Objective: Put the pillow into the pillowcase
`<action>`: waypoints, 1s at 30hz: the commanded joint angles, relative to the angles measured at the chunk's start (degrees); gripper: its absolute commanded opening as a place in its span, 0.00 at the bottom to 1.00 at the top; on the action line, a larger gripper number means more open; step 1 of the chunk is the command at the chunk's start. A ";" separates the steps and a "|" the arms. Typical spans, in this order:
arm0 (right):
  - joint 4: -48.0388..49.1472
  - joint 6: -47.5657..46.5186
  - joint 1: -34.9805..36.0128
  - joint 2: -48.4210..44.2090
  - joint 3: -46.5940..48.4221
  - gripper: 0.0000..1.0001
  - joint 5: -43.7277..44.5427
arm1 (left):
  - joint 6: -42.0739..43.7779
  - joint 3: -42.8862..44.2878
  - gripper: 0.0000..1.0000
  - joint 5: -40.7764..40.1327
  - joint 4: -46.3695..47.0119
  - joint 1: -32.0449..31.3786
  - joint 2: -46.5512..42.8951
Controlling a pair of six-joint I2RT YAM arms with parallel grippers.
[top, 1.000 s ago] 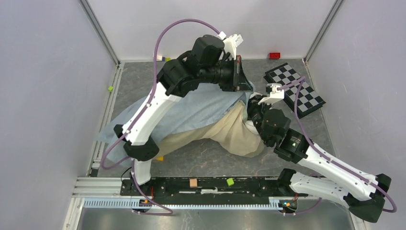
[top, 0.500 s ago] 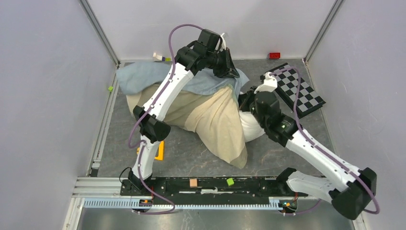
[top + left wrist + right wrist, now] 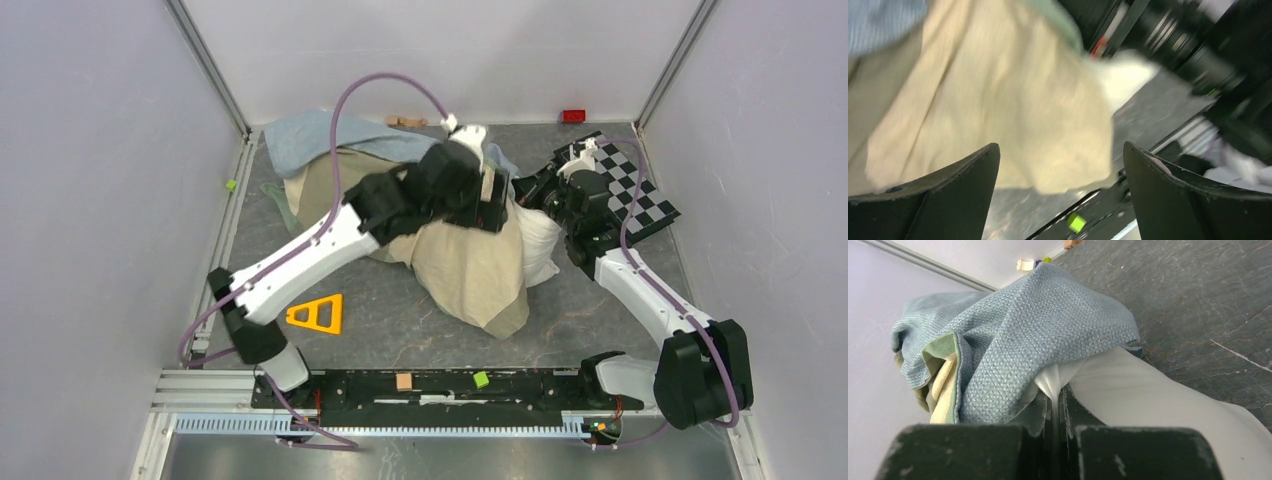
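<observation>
The pillowcase (image 3: 470, 265) lies bunched mid-table, beige side up, with its blue-grey side (image 3: 310, 135) at the back left. The white pillow (image 3: 540, 245) pokes out of its right side. My left gripper (image 3: 492, 212) hovers open above the beige cloth, touching nothing. In the left wrist view the left gripper (image 3: 1060, 147) has its jaws wide apart, with the beige pillowcase (image 3: 998, 100) and a bit of pillow (image 3: 1123, 75) beyond them. My right gripper (image 3: 540, 190) is shut on a pinch of pillow fabric. In the right wrist view the right gripper (image 3: 1055, 395) clamps the pillow (image 3: 1158, 395) under the blue-grey pillowcase (image 3: 1038, 330).
A black-and-white checkered board (image 3: 640, 195) lies at the back right behind the right arm. An orange triangle (image 3: 316, 314) sits left of the cloth. Small blocks lie about: red (image 3: 573, 116), green (image 3: 230, 185), green (image 3: 480, 379) and wooden (image 3: 404, 381) on the rail. Walls enclose three sides.
My left gripper has opened, let go of the pillowcase and swung from the back toward the middle. The cloth bundle shifted backward. The right arm reached farther back, still pinching the pillow.
</observation>
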 commanded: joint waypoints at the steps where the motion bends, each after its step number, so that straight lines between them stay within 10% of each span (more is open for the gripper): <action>1: -2.85 -1.40 -0.21 2.14 0.55 0.00 -3.29 | 0.82 -16.39 0.98 -21.07 3.66 -3.76 -6.47; 8: -3.88 -2.19 -0.56 2.40 0.82 0.00 -2.31 | 1.66 -17.22 0.88 -19.62 11.19 -5.96 -0.91; 10: -4.37 -2.50 -1.03 2.43 1.01 0.00 -1.95 | 2.64 -12.40 0.73 -20.39 8.88 -6.24 2.26; 14: -5.07 -3.13 -2.22 2.52 0.42 0.00 -0.23 | 6.50 -4.53 0.06 -19.02 7.50 -9.30 3.72; 22: 0.60 2.43 -3.07 3.02 -6.29 0.00 3.82 | 14.10 34.15 0.02 4.69 -3.75 -18.68 18.74; 30: -1.46 1.72 -3.15 -0.54 -7.37 0.00 9.30 | 2.74 4.50 0.02 2.08 1.69 0.85 8.30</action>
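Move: The beige cloth of the pillowcase that the left fingers, already wide open, go for lies almost straight below them, about 11 cm down. The bare part of the pillow is about 12 cm to the right, roughly level fore-and-aft, and some 20 cm below. The right hand still pinches the pillow's white cloth; from it, the blue edge of the case is about 4 cm left and 4 cm ahead at the same height, and the checkerboard is some 21 cm right, 2 cm ahead and 20 cm below. Down about 10 cm, after a small swing back and left, the left hand drops onto the pillowcase and closes on the beige cloth, its left side rolling up some 20 degrees. It then lifts and pulls the pinched fold right and back, turning clockwise, before easing forward and down again. The right hand keeps its pinch on the pillow and shifts about 3 cm right and slightly down. ##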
